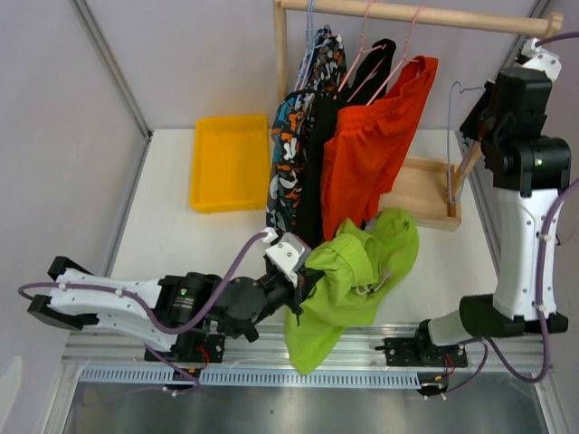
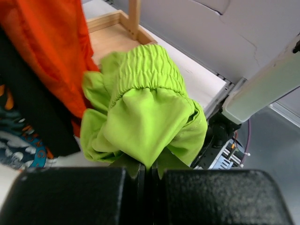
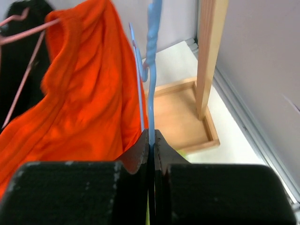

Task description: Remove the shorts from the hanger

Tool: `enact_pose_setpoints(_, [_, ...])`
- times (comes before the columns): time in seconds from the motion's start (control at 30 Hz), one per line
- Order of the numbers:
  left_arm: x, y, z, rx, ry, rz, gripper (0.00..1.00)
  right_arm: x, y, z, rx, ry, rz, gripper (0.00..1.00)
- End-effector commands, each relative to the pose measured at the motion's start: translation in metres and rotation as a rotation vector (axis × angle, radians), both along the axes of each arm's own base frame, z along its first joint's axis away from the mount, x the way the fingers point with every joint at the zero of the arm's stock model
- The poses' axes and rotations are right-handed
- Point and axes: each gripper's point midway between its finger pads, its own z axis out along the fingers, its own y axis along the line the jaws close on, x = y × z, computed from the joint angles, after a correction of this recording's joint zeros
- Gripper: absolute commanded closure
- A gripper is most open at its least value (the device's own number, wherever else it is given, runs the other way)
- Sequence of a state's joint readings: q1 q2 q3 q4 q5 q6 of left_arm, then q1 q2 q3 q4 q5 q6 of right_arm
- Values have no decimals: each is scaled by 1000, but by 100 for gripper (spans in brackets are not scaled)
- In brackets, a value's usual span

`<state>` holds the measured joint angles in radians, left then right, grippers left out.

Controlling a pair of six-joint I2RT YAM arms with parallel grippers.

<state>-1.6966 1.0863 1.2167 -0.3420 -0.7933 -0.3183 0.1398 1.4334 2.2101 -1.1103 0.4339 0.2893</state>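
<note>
The lime green shorts [image 1: 362,271] are off the rail, bunched low over the table's near edge. My left gripper [image 1: 297,291] is shut on a fold of them; the left wrist view shows the fabric [image 2: 140,112] pinched between the closed jaws [image 2: 149,166]. My right gripper [image 1: 470,122] is shut on a bare blue wire hanger [image 1: 452,136], its wire [image 3: 152,84] clamped between the closed jaws [image 3: 151,140]. Orange-red shorts [image 1: 380,154] and black shorts [image 1: 317,172] on pink hangers, and two blotch-patterned pairs [image 1: 288,154] [image 1: 323,54] on blue ones, hang from the wooden rail [image 1: 425,14].
A yellow tray [image 1: 231,163] lies at the back left. A shallow wooden tray [image 1: 425,190] lies under the rail's right end, next to the wooden post [image 3: 211,56]. The hanging orange-red shorts [image 2: 51,47] are close behind the green ones.
</note>
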Motion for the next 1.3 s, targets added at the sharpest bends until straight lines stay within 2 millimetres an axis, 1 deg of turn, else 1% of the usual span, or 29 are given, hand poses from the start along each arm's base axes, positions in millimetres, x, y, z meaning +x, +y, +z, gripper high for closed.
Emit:
enact_pose_setpoints(0.0, [9,21,4,-60,29,89,100,21,-2,37,23,-135,83,100])
enact_pose_setpoints(0.03, [9,24,-1,-45,24,93,100,33,-3,31,26,-119,87,100])
enact_pose_setpoints(0.1, [12,30,-1,-44,22,107,100,41,-2,41,29,-153,99,100])
enact_pose_setpoints(0.13, [12,31,-4,-36,17,110,100,50,-1,39,29,-148,99,100])
enact_pose_setpoints(0.17, [13,35,-2,-37,15,112,100,50,0,48,31,-173,103,100])
enact_pose_setpoints(0.23, [14,39,-3,-35,13,115,100,61,2,51,32,-188,113,100])
enact_pose_setpoints(0.27, [14,41,-6,-19,11,116,100,65,3,56,25,-209,122,100])
enact_pose_setpoints(0.3, [15,46,-4,-27,13,119,100,68,4,60,24,-224,134,100])
enact_pose_setpoints(0.33, [16,48,-4,-28,17,124,100,71,5,61,24,-228,134,100])
enact_pose_setpoints(0.37, [17,52,-7,-19,17,126,100,80,4,56,23,-216,134,100])
enact_pose_setpoints(0.4, [18,56,-8,-20,20,134,100,80,3,65,20,-241,130,100])
enact_pose_setpoints(0.5, [22,68,-15,2,29,163,100,103,0,55,28,-220,130,100])
enact_pose_setpoints(0.57, [24,75,-17,1,39,182,100,115,-11,54,40,-238,125,100])
enact_pose_setpoints(0.6, [24,79,-21,6,49,189,100,127,-13,45,51,-224,122,100])
enact_pose_setpoints(0.7, [26,87,-28,1,71,206,100,143,-27,42,59,-232,103,100])
enact_pose_setpoints(0.73, [26,90,-31,17,71,210,100,154,-30,36,64,-228,99,100])
enact_pose_setpoints(0.77, [27,92,-32,19,73,220,100,157,-38,33,68,-223,84,100])
enact_pose_setpoints(0.83, [28,96,-35,31,83,232,100,167,-43,23,77,-208,77,100])
enact_pose_setpoints(0.93, [29,103,-32,33,90,250,100,169,-48,12,96,-178,74,100])
enact_pose_setpoints(0.97, [30,105,-31,33,91,254,100,168,-48,3,103,-150,71,100])
enact_pose_setpoints(1.0, [32,110,-22,12,95,265,100,165,-47,0,106,-138,72,100])
enact_pose_setpoints(1.03, [33,113,-19,12,91,271,100,162,-47,-2,107,-131,72,100])
enact_pose_setpoints(1.07, [35,119,-15,21,85,280,100,149,-45,14,105,-171,73,100])
enact_pose_setpoints(1.1, [36,124,-13,22,82,291,100,149,-46,-5,111,-125,66,100])
enact_pose_setpoints(1.13, [41,130,-6,14,70,320,100,144,-46,-5,110,-129,60,100])
enact_pose_setpoints(1.17, [43,137,-2,24,60,333,100,128,-45,14,103,-181,57,100])
enact_pose_setpoints(1.2, [46,141,2,31,42,343,100,125,-48,2,102,-151,40,100])
enact_pose_setpoints(1.23, [50,148,18,1,33,370,100,119,-48,4,101,-159,36,100])
enact_pose_setpoints(1.27, [53,153,21,4,18,388,100,107,-48,12,97,-176,31,100])
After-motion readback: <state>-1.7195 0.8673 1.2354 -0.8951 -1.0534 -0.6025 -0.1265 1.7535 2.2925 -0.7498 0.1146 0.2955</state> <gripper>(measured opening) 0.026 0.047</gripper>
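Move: The left hand already holds the green shorts; the yellow bin lies some 42 cm ahead, 23 cm left and 33 cm below, with the patterned garment 30 cm ahead of the hand, 5 cm left at its height. The right hand already grips the blue hanger; the rail's right stretch is about 14 cm ahead, 5 cm right, 10 cm higher, the red shorts 8 cm ahead, 15 cm left, 5 cm lower. Left carries the shorts 12 cm left towards the bin; right pushes the hanger 17 cm forward, then slightly back. ##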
